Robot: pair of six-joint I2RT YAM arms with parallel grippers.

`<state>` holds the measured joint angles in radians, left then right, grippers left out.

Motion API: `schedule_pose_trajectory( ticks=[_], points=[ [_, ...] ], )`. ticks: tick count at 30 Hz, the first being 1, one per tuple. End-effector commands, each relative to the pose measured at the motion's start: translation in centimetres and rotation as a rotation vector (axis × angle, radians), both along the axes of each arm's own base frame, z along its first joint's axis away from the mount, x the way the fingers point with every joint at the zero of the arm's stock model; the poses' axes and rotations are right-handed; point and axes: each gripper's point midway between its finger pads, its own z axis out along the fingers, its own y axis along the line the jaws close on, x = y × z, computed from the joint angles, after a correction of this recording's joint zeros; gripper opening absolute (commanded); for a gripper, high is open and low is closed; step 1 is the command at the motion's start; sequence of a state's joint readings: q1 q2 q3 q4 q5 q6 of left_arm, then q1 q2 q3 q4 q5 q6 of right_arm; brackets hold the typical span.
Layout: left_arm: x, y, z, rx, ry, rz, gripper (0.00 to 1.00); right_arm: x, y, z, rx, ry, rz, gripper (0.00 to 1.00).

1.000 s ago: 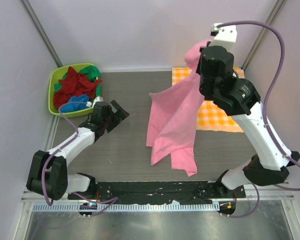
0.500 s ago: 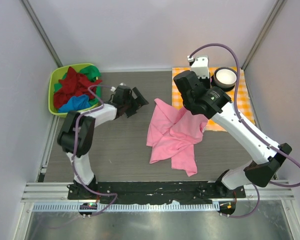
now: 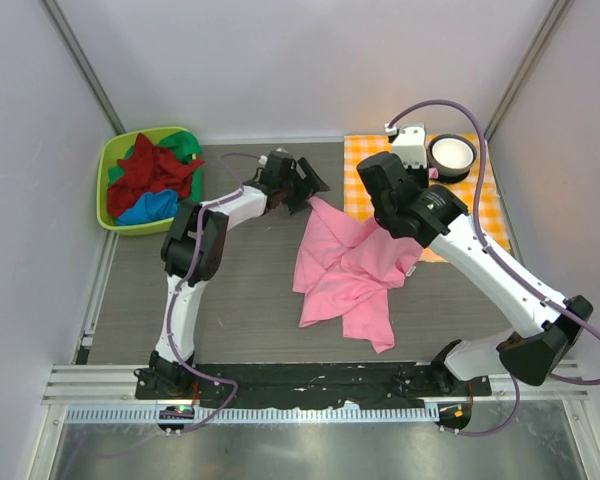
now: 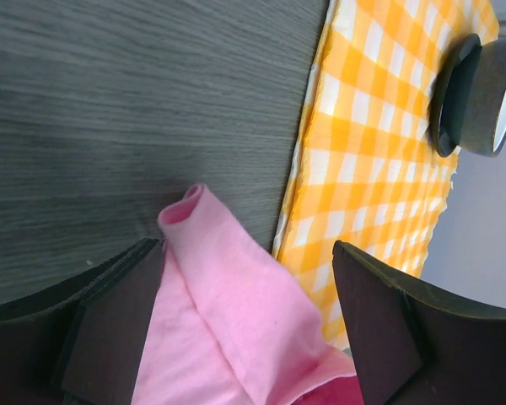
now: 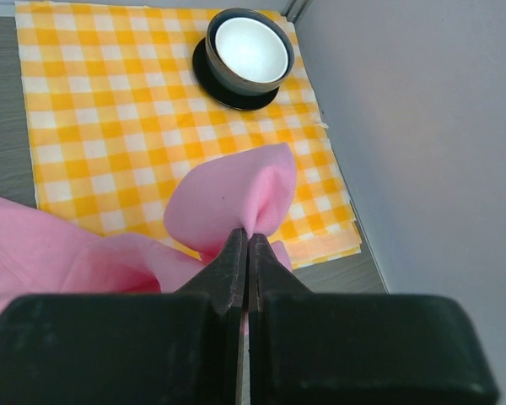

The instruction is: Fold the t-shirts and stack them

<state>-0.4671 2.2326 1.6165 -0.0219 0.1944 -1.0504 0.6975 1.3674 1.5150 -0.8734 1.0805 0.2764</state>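
The light pink t-shirt (image 3: 345,270) lies rumpled in the middle of the table. Its far right part (image 5: 232,198) is lifted over the front of the checked cloth, and my right gripper (image 5: 249,236) is shut on that fold. In the top view this gripper is hidden under its own arm. My left gripper (image 3: 305,185) is open at the shirt's far left corner. That rolled corner (image 4: 228,287) lies between the fingers (image 4: 118,321), which stand apart from each other. The dark red (image 3: 145,170), green (image 3: 185,148) and bright blue (image 3: 152,205) t-shirts are bunched in the bin.
The lime green bin (image 3: 105,165) sits at the far left corner. An orange-and-white checked cloth (image 3: 360,152) covers the far right of the table, with a dark bowl (image 3: 451,154) on its far corner. Walls close in on both sides.
The right gripper has come down from high up, and the pink t-shirt has collapsed onto the table. The left arm has swung from beside the bin to the shirt's far left corner.
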Motion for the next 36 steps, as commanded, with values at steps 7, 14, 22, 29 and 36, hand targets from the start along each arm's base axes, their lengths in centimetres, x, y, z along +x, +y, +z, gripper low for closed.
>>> schedule_pose_trajectory(
  ticks=[7,14,22,29,36],
  points=[
    [0.4,-0.9,-2.4,0.016,0.051,-0.016,0.64,-0.2,-0.9,0.9,0.075,-0.077,-0.015,0.01],
    [0.5,-0.4,-3.9,0.080,0.057,-0.021,0.27,-0.1,-1.1,0.2,0.079,-0.066,-0.010,0.01],
    [1.1,1.5,3.9,0.053,-0.054,-0.035,0.00,1.8,-2.1,0.0,0.134,-0.078,-0.020,0.01],
    [5.4,8.2,17.5,0.041,-0.189,0.065,0.00,9.4,-3.4,2.4,0.203,-0.137,-0.068,0.01],
    [10.7,14.1,30.1,-0.243,-0.358,0.140,0.00,17.2,-7.0,11.3,0.371,-0.354,-0.034,0.01]
  ],
)
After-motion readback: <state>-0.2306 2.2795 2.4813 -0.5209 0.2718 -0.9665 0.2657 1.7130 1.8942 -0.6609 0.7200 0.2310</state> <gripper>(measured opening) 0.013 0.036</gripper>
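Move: Just under the open left fingers, about 1 cm ahead and 4 cm down, lies the pink t-shirt's loose corner. From that hand the checkered cloth's middle is some 32 cm right and 2 cm ahead, and the bowl about 41 cm right and 10 cm ahead. The right hand already holds another part of the shirt up high; from it the corner is roughly 18 cm ahead, 25 cm left and 30 cm down, the bowl 28 cm ahead and 16 cm right. Sinking about 4 cm onto the table, the left fingers close and pinch the t-shirt's loose corner, then whip it up some 29 cm while swinging forward and left, the wrist tipping upward. The right hand keeps its grip, drifts slightly down, then sweeps about 15 cm forward and a little right towards the bowl, drawing away from the left hand. ##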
